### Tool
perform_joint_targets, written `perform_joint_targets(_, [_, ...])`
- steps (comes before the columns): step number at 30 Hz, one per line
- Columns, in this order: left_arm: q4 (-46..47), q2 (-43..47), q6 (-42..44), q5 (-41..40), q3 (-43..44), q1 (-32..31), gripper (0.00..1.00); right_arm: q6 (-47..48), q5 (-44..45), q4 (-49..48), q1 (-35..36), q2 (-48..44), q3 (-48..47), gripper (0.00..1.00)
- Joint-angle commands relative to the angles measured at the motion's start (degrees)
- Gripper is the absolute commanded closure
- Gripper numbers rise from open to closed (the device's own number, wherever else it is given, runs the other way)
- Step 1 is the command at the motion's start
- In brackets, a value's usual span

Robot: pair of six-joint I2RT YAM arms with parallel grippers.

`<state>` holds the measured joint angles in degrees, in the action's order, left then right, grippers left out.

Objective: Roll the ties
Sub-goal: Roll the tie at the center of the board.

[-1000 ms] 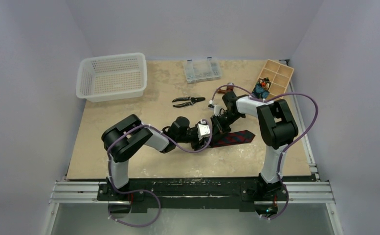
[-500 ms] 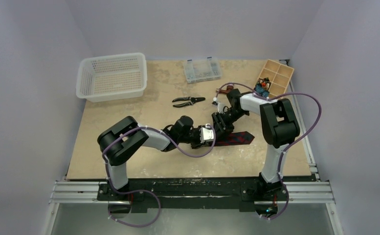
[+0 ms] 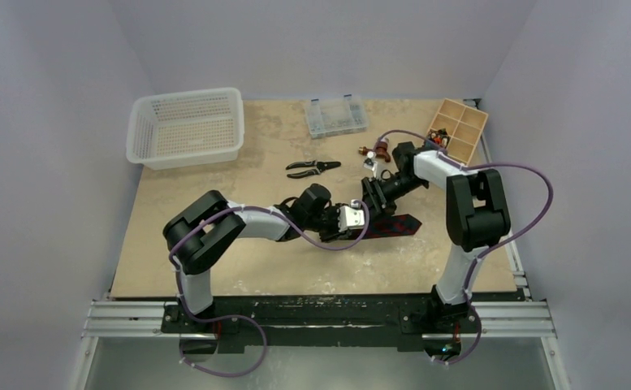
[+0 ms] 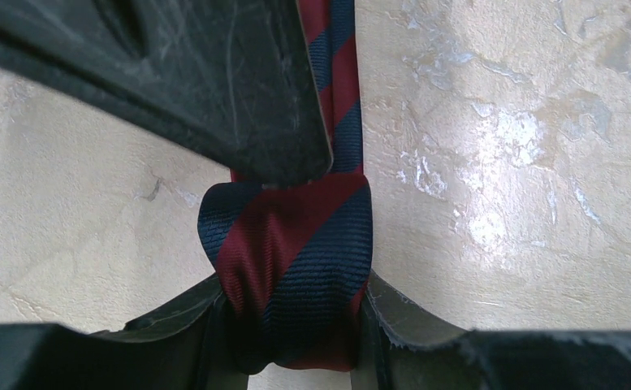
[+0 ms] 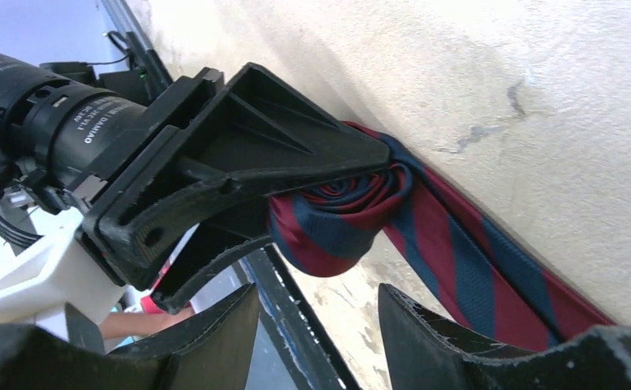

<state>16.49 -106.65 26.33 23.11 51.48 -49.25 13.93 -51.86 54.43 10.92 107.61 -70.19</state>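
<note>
One of the ties, navy with dark red stripes, lies mid-table; its flat part (image 3: 399, 225) runs to the right. Its near end is wound into a small roll (image 4: 291, 260). My left gripper (image 4: 294, 294) is shut on that roll, a finger pressing each side. In the top view the left gripper (image 3: 365, 221) sits at the tie's left end. My right gripper (image 5: 318, 296) stands open just short of the roll (image 5: 336, 223), touching nothing. From above, the right gripper (image 3: 374, 203) hangs close behind the left one. The rest of the roll is hidden under both grippers.
A white mesh basket (image 3: 186, 126) stands at the back left. Black-handled pliers (image 3: 312, 168) lie behind the grippers. A clear plastic box (image 3: 335, 115) and a wooden compartment tray (image 3: 458, 126) sit along the back and right edges.
My right gripper has opened and let go of the tie, rising a little. My left gripper has closed on the roll and slid right along the tie.
</note>
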Motion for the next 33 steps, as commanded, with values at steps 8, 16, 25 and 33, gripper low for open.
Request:
perform_joint_targets(8, [-14.80, -4.34, 3.12, -5.58, 0.41, -0.15, 0.82, -1.71, -5.02, -2.38, 2.18, 5.76, -3.89, 0.58])
perform_joint_targets(16, [-13.12, -2.83, 0.45, -1.67, 0.81, 0.18, 0.61, 1.82, 2.47, -0.78, 0.69, 7.30, -2.37, 1.00])
perform_joint_targets(25, [2.02, -0.46, -6.95, 7.88, -0.66, 1.02, 0.41, 0.19, 15.91, -6.46, 0.68, 5.11, 0.13, 1.00])
perform_joint_targets(33, [8.65, -6.04, -11.72, 8.59, 4.40, 0.91, 0.40, -3.05, 20.36, -10.79, 0.77, 6.63, -1.43, 1.00])
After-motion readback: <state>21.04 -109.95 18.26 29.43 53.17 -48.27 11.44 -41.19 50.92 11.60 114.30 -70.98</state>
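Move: The left hand holds the rolled part of the tie right at its pads, low over the board. For the open right hand, that roll lies about 4 cm to the left and 5 cm below, level with it fore and aft. The tie's flat tail runs off to the right, its middle some 4 cm right, 1 cm ahead and 7 cm below the right hand, or 10 cm right of the left. The shears lie about 15 cm ahead and 14 cm left of the right hand. The right hand reaches about 2 cm left and 2 cm down onto the roll with its fingers narrowing, shuts them on the roll's outer layer, then draws it back right some 4 cm and down another 3 cm towards the flat tail, tipping about 10 degrees. The left hand first keeps its grip to steady the roll, then, as the right pulls, opens its fingers wider, still astride the roll, and at the end slips about 2 cm to the right after it. ##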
